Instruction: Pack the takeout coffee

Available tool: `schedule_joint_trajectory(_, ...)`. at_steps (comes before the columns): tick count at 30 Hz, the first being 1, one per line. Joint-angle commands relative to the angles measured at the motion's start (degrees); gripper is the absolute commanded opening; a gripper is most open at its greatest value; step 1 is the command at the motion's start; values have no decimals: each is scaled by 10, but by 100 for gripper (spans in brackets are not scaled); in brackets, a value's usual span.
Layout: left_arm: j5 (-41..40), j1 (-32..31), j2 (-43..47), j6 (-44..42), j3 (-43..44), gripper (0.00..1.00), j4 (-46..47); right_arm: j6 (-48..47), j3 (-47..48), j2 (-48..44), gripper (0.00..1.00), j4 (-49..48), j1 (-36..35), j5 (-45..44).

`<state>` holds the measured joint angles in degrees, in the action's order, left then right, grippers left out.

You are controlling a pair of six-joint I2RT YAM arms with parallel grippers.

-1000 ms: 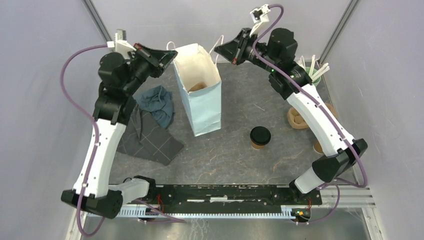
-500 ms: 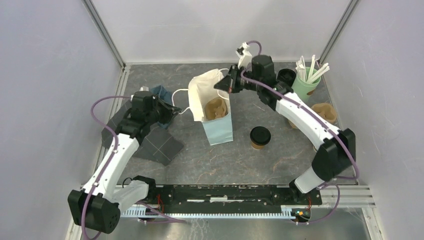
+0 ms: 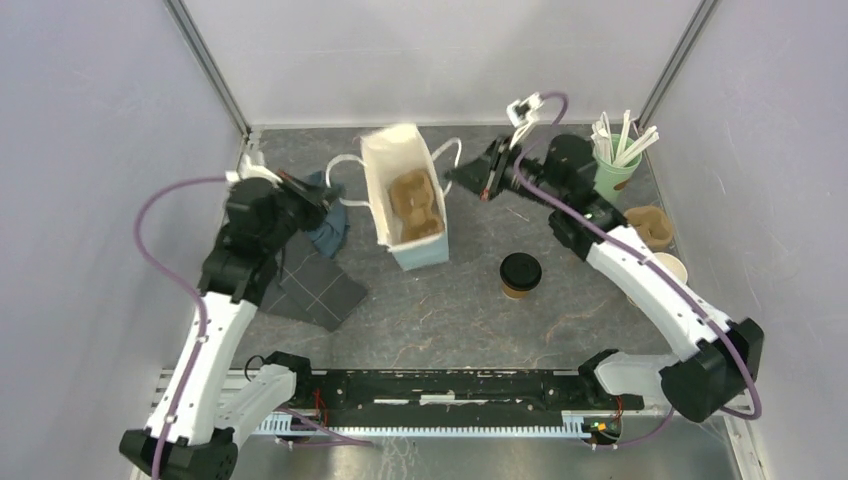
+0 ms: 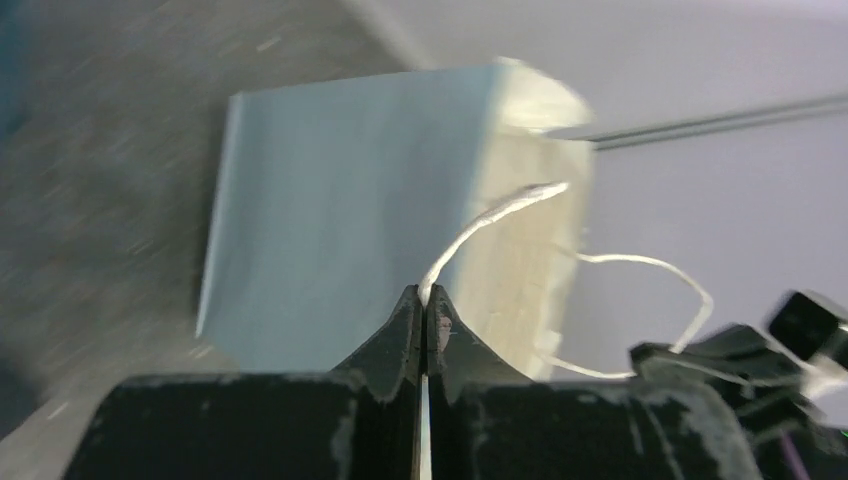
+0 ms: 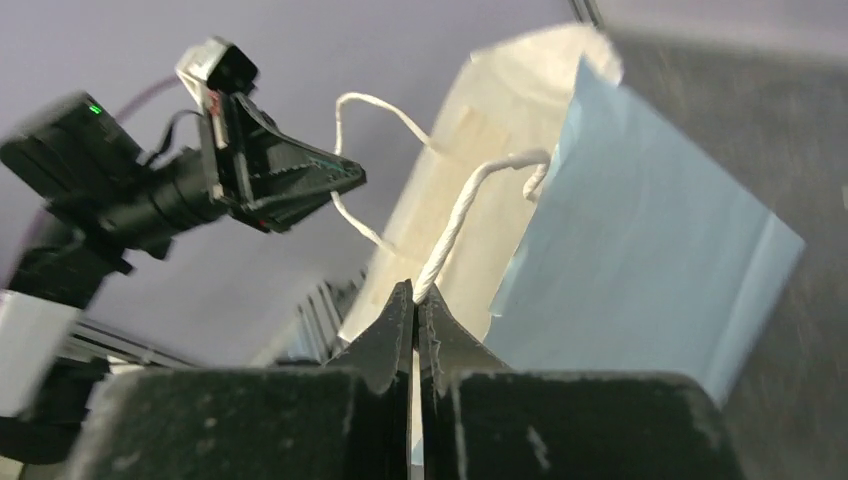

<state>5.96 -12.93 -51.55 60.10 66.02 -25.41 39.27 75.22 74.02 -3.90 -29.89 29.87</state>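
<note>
The takeout coffee (image 3: 520,272), a brown paper cup with a black lid, stands on the table right of the bag and apart from both grippers. A light blue paper bag (image 3: 428,248) with a white inside is held open between the arms. A brown pulp carrier (image 3: 415,198) lies in it. My left gripper (image 3: 325,190) is shut on the bag's left cord handle (image 4: 490,215), with its tips (image 4: 425,296) pinching the cord. My right gripper (image 3: 452,180) is shut on the right cord handle (image 5: 455,225), which is pinched at its tips (image 5: 415,292).
A blue cloth (image 3: 328,230) and a grey cloth (image 3: 315,288) lie left of the bag. At the back right stand a green cup of straws (image 3: 612,168), a brown carrier stack (image 3: 650,225) and lidless paper cups (image 3: 668,266). Walls enclose three sides.
Both arms have come down from high up, carrying the bag by its handles. In the last half second the bag shifted left and toward the back.
</note>
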Motion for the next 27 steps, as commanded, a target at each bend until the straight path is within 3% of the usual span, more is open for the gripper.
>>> schedule_joint_trajectory(1, -49, 8, -7, -15, -137, 2, -109, -30, -150, 10, 0, -9, 5, -15)
schedule_joint_trajectory(4, 7, 9, -2, -31, -141, 2, -62, -72, -104, 22, 0, 35, 5, 7)
schedule_joint_trajectory(9, 37, 8, -18, -65, -72, 2, -19, -126, -11, 44, 0, 71, 5, 12)
schedule_joint_trajectory(17, 85, 8, -18, -61, -10, 2, 103, -119, 107, 67, 0, 53, 5, 58)
schedule_joint_trajectory(22, 76, 8, -22, -71, 64, 2, 102, -79, 196, 70, 0, 46, 4, 80)
schedule_joint_trajectory(27, 71, 8, -39, -63, 128, 2, 69, -43, 196, 44, 0, 46, 3, 57)
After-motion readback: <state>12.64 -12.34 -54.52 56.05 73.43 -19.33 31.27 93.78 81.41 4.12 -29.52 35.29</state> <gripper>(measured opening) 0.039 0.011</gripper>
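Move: The blue paper bag, with the pulp carrier inside, hangs by its two handles between the hands. Its middle is about 10 cm right of the left hand, 2 cm back and some 20 cm below; from the right hand it is about 8 cm left, 3 cm back and 22 cm below. The lidded coffee stands roughly 13 cm right, 8 cm back and 36 cm below the right hand. The blue cloth lies about 4 cm left, 6 cm ahead and 35 cm below the left hand. The bag is shaken once by its handles, each still pinched in a shut gripper: both hands plunge together about 16 cm towards the table, fingers tipping some 20 to 25 degrees down. They then turn and draw it steadily back up, more slowly, past their starting height, fingers levelling and ending tipped slightly higher than at first. ##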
